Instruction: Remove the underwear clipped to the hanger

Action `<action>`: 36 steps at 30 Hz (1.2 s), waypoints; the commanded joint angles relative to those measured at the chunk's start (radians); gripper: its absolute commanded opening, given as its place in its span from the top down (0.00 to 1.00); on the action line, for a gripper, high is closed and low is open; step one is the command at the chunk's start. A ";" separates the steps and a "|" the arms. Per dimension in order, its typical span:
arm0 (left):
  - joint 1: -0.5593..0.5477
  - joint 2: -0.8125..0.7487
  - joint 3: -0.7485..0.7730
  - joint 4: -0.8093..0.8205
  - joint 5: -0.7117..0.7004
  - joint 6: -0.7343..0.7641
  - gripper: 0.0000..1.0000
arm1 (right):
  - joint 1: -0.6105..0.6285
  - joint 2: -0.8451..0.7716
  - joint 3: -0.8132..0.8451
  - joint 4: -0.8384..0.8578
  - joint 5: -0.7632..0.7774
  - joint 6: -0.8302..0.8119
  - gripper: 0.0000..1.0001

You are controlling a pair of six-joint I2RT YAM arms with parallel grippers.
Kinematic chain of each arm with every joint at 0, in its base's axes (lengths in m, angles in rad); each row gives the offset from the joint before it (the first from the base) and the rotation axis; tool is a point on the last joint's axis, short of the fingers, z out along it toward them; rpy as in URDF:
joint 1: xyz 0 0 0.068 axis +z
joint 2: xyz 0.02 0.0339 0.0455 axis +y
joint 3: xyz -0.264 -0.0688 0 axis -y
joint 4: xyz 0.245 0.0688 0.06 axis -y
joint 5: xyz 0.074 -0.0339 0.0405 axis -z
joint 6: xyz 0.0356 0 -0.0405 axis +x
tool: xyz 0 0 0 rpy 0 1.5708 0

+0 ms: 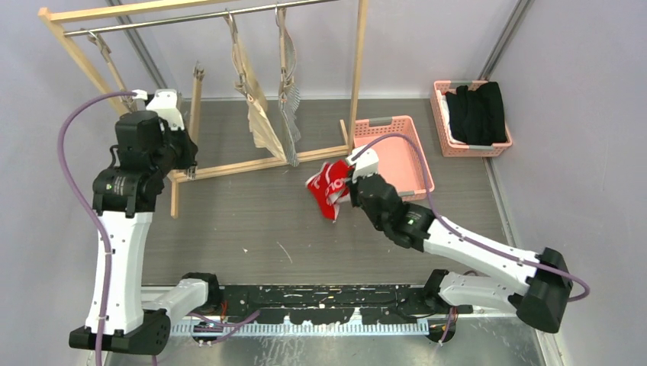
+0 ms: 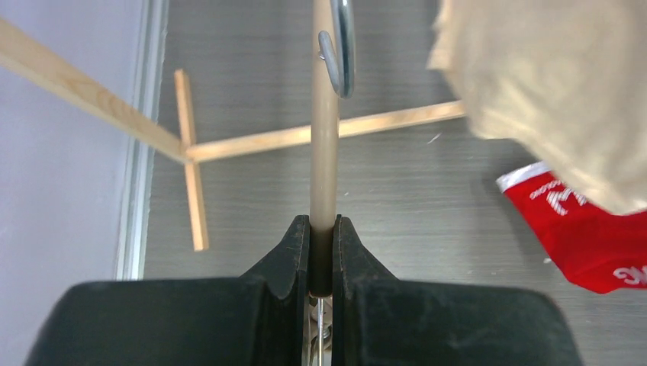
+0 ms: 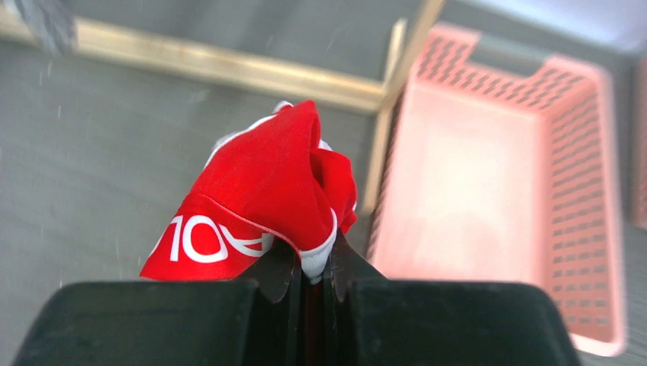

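Note:
My right gripper (image 1: 349, 185) is shut on the white waistband of the red underwear (image 1: 326, 189), holding it above the table just left of an empty pink basket. The wrist view shows the red cloth (image 3: 259, 183) bunched above the right gripper (image 3: 309, 263). My left gripper (image 1: 185, 155) is shut on the beige bar of a bare hanger (image 2: 324, 152) with a metal hook (image 2: 341, 46) at its far end. The cream-beige underwear (image 1: 259, 114) and the pinstriped underwear (image 1: 290, 114) hang clipped to hangers on the rail. The cream one (image 2: 557, 84) and the red one (image 2: 587, 236) also show in the left wrist view.
The wooden clothes rack (image 1: 357, 61) stands at the back, its base bar (image 1: 252, 164) along the table. The empty pink basket (image 1: 421, 164) sits right of the rack. A second pink basket (image 1: 442, 130) at the far right holds a black garment (image 1: 477, 110). Walls close both sides.

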 commanded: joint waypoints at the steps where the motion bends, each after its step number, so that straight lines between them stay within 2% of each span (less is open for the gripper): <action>1: 0.003 -0.011 0.114 0.032 0.132 0.026 1.00 | -0.016 -0.071 0.127 0.059 0.279 -0.149 0.99; 6: 0.003 -0.017 0.184 0.017 0.171 0.026 1.00 | -0.090 -0.085 0.174 0.186 0.386 -0.248 0.99; 11: 0.004 -0.007 0.260 0.019 0.213 0.023 1.00 | -0.232 -0.082 0.191 0.281 0.395 -0.266 0.99; 15: 0.003 0.025 0.303 0.031 0.215 0.025 1.00 | -0.361 -0.063 0.170 0.314 0.355 -0.254 0.99; 20: 0.004 0.088 0.338 0.065 0.217 0.024 1.00 | -0.454 0.007 0.139 0.310 0.292 -0.221 0.99; 26: 0.003 0.180 0.429 0.099 0.196 0.031 1.00 | -0.520 0.106 0.118 0.311 0.224 -0.178 0.99; 36: 0.030 0.310 0.585 0.115 0.169 0.031 1.00 | -0.554 0.208 0.120 0.305 0.137 -0.136 0.99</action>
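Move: The pink basket that the red underwear goes to has its middle about 15 cm ahead of the right hand, 16 to its right and 15 below; the basket of dark clothes stands some 13 cm beyond it and 24 farther right. For the left hand's empty hanger, the rail is roughly 11 cm ahead, 3 right and 20 above; the hanging beige underwear is 10 ahead and 15 right, level in height. The red underwear, still pinched in the right hand, is lifted about 13 cm while swinging right and forward (18 and 13 cm in all), the wrist turning some 40 degrees clockwise, then lowered again over the pink basket. The left hand keeps its grip on the empty hanger and carries it up, then forward and up towards the rail, tipping the fingers upward. ##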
